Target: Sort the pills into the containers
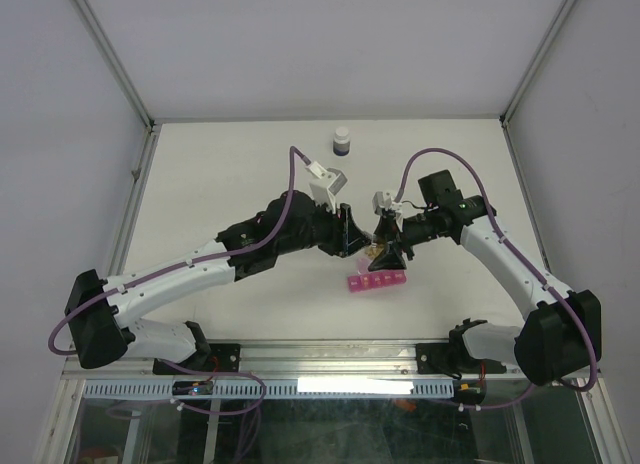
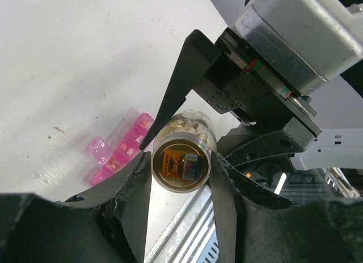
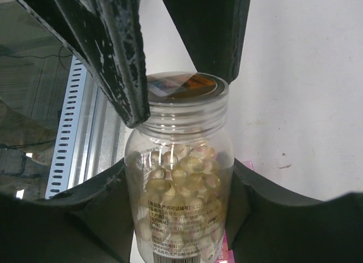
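Note:
A small clear bottle hangs between my two grippers, well above the table. The pills show through its wall as a heap of pale yellow beads. My right gripper is shut on the bottle's body. My left gripper is shut on the bottle's top end, its fingers pressed against both sides of the threaded neck. From above, both grippers meet over the bottle. The pink containers lie below them and also appear beside the left fingers.
A dark bottle with a white cap stands at the back of the white table. The metal rail at the table's near edge runs in front of the pink strip.

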Motion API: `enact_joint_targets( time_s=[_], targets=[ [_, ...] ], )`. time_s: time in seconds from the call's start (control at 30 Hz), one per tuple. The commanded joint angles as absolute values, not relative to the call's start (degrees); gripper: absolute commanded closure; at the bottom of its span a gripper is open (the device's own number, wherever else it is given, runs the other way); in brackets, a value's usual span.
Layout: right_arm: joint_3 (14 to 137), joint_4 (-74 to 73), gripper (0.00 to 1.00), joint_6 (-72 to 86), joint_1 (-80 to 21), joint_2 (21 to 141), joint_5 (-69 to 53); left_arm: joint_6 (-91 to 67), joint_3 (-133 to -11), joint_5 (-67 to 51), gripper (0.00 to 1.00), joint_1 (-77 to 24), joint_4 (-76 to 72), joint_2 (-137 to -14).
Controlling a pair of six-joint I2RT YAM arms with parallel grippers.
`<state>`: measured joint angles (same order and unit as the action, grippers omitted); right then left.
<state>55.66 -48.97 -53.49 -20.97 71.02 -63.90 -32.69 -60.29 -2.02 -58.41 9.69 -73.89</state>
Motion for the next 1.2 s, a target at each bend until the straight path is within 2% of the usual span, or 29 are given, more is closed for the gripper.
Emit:
enact_joint_targets(
  time_s=[0.0, 0.17, 0.3, 0.43, 0.53, 0.67, 0.8, 0.83, 1.03, 1.17],
  targets=[
    [58.1, -46.9, 1.00, -53.8, -20.7, 70.0, -66.8, -25.9, -61.9, -10.8, 0.72, -58.7, 7.1, -74.0],
    [58.1, -47.2, 1.00, -54.0, -20.8, 69.9, -67.1, -8.6, -57.7, -24.9, 0.73, -58.5, 2.2, -73.3],
    [58.1, -47.7, 1.00, -54.6, -20.7, 69.8, -67.4, 11.4, -54.5, -36.6, 0.69, -57.9, 2.1, -72.8],
    [58.2, -48.0, 1.00, -54.9, -20.6, 69.7, -67.4, 20.7, -55.6, -40.2, 0.64, -55.4, 3.1, -74.4],
    [58.3, -48.1, 1.00, -55.0, -20.4, 69.6, -67.5, 20.9, -57.5, -39.8, 0.56, -53.2, 2.9, -75.2],
    [58.2, -48.2, 1.00, -55.3, -20.3, 69.5, -67.6, 18.3, -54.6, -34.8, 0.24, -52.8, -3.7, -72.3],
    [58.2, -48.4, 1.00, -55.6, -20.3, 69.5, -67.6, 14.3, -49.7, -29.1, 0.04, -52.8, -10.7, -68.5],
    [58.2, -48.4, 1.00, -55.5, -20.3, 69.6, -67.7, 13.4, -48.9, -28.2, 0.01, -52.7, -11.6, -67.9],
    [58.2, -48.5, 1.00, -55.7, -20.3, 69.7, -67.6, 5.1, -43.5, -24.1, 0.01, -52.7, -15.4, -64.5],
    [58.2, -48.5, 1.00, -55.7, -20.3, 69.8, -67.4, -9.0, -39.2, -17.6, 0.01, -52.7, -20.0, -60.6]
  ],
)
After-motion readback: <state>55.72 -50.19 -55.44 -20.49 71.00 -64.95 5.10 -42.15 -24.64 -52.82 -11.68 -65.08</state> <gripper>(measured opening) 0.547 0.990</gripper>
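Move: Between the left fingers, already pinched, sits the jar's cap, within about 1 cm of the hand point. The jar body is roughly 3 cm to their right and 4 cm lower, level front to back; the pink pill box lies some 4 cm back, 5 cm right and 16 cm below. From the right hand, which already grips the jar body, the cap is level front to back, about 3 cm left and 4 cm higher. Twisting the cap clockwise as seen along its fingers, the left hand rolls and swings through some 50 degrees, drifting about 2 cm back; the right hand keeps its grip on the jar, giving roughly 1.5 cm back and then returning. The left fingers then spread wide off the cap and withdraw about 2.5 cm to the left. ##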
